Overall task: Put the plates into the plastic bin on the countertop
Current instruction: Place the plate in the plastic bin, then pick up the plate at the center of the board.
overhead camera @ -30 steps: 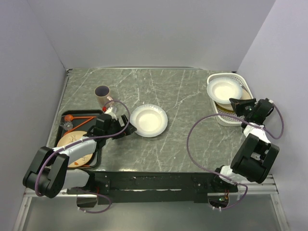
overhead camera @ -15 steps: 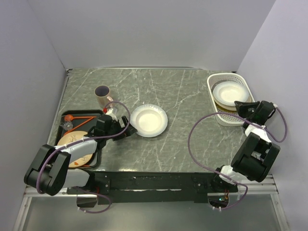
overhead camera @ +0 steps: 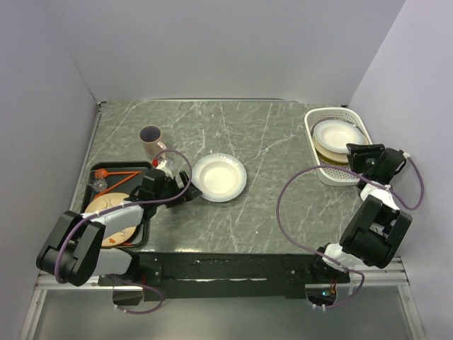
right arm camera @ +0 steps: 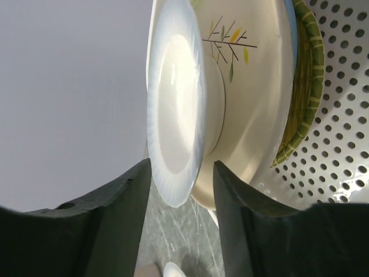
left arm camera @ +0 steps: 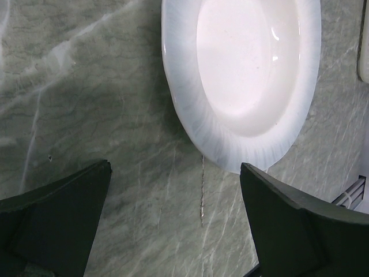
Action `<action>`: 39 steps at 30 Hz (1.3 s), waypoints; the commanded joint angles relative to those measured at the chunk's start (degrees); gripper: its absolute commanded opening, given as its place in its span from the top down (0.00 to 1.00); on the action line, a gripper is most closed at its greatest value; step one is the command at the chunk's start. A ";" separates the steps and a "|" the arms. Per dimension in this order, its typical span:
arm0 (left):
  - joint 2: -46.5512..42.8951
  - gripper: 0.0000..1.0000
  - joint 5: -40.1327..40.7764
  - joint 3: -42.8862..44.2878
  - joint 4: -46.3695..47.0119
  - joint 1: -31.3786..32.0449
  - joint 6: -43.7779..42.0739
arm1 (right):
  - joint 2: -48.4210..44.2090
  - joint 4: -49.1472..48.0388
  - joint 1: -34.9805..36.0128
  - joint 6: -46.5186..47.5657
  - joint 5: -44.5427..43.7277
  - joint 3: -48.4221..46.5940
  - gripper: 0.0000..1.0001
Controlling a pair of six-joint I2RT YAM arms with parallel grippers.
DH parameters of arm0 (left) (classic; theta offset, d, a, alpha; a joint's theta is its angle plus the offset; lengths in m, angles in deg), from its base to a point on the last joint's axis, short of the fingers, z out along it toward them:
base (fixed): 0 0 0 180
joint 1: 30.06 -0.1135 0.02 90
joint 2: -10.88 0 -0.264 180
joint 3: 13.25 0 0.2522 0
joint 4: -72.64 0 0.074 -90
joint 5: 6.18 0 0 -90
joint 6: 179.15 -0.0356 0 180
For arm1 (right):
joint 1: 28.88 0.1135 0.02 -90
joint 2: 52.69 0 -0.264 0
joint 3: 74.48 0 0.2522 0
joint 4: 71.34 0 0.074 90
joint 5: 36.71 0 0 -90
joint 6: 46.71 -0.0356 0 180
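Note:
A white plate [overhead camera: 334,134] lies on top of the stack in the plastic bin [overhead camera: 326,173] at the right of the countertop [overhead camera: 276,142]. My right gripper [overhead camera: 354,156] is at the bin's near-right side. In the right wrist view this gripper [right arm camera: 181,168] is open, its jaws standing either side of the white plate's [right arm camera: 173,115] rim with a gap on each side. Under it are a beige branch-motif plate [right arm camera: 248,86] and a green plate [right arm camera: 301,86]. Another white plate [overhead camera: 219,177] sits mid-counter. My left gripper [overhead camera: 190,191] is open just left of it, the plate [left arm camera: 248,69] lying ahead of the gripper [left arm camera: 174,173].
A beige mug [overhead camera: 151,142] stands behind the left gripper. A flat black tray [overhead camera: 95,185] at the left holds a beige plate [overhead camera: 113,212] and orange utensils [overhead camera: 117,174]. Grey walls close the counter on three sides. The bin's perforated wall [right arm camera: 340,144] is close to the right fingers.
The right gripper has opened and let go of the white plate, which went down from a raised tilt onto the stack in the bin. The left arm has stayed put.

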 commanded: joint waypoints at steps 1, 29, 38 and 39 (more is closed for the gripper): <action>-1.51 0.01 -0.50 0.53 0.55 0.46 -0.29 | -1.05 -2.56 -0.39 0.18 -1.09 0.82 0.38; -0.10 0.01 0.46 1.41 0.37 0.37 -0.11 | -17.40 -3.09 -0.04 -1.75 -1.62 4.34 0.21; 1.30 0.01 0.73 2.73 0.89 0.37 0.32 | -17.67 -2.92 6.89 0.79 -0.12 5.04 0.21; 2.44 0.01 0.64 2.73 1.33 0.37 0.41 | -18.01 -2.92 7.77 1.23 -0.12 5.22 0.20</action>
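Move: Between the right hand's parted fingers is the near right rim of the white plate already in the bin; that plate's middle lies about 5 cm ahead, 4 cm left and 2 cm lower. The bin's middle is some 2 cm ahead, straight in line sideways and 10 cm below. Next comes the white plate on the countertop, roughly 38 cm left, 8 cm back and 13 cm below; from the left hand it is about 8 cm right, 3 cm ahead and slightly below. Backing off the binned plate's rim by about 3 cm with a small dip, the right hand spreads its fingers wider and frees them from around the rim. It then climbs clear, ending some 6 cm higher with the fingers tipped up about 10 degrees, and finally swings about 4 cm left, towards the countertop plate. ##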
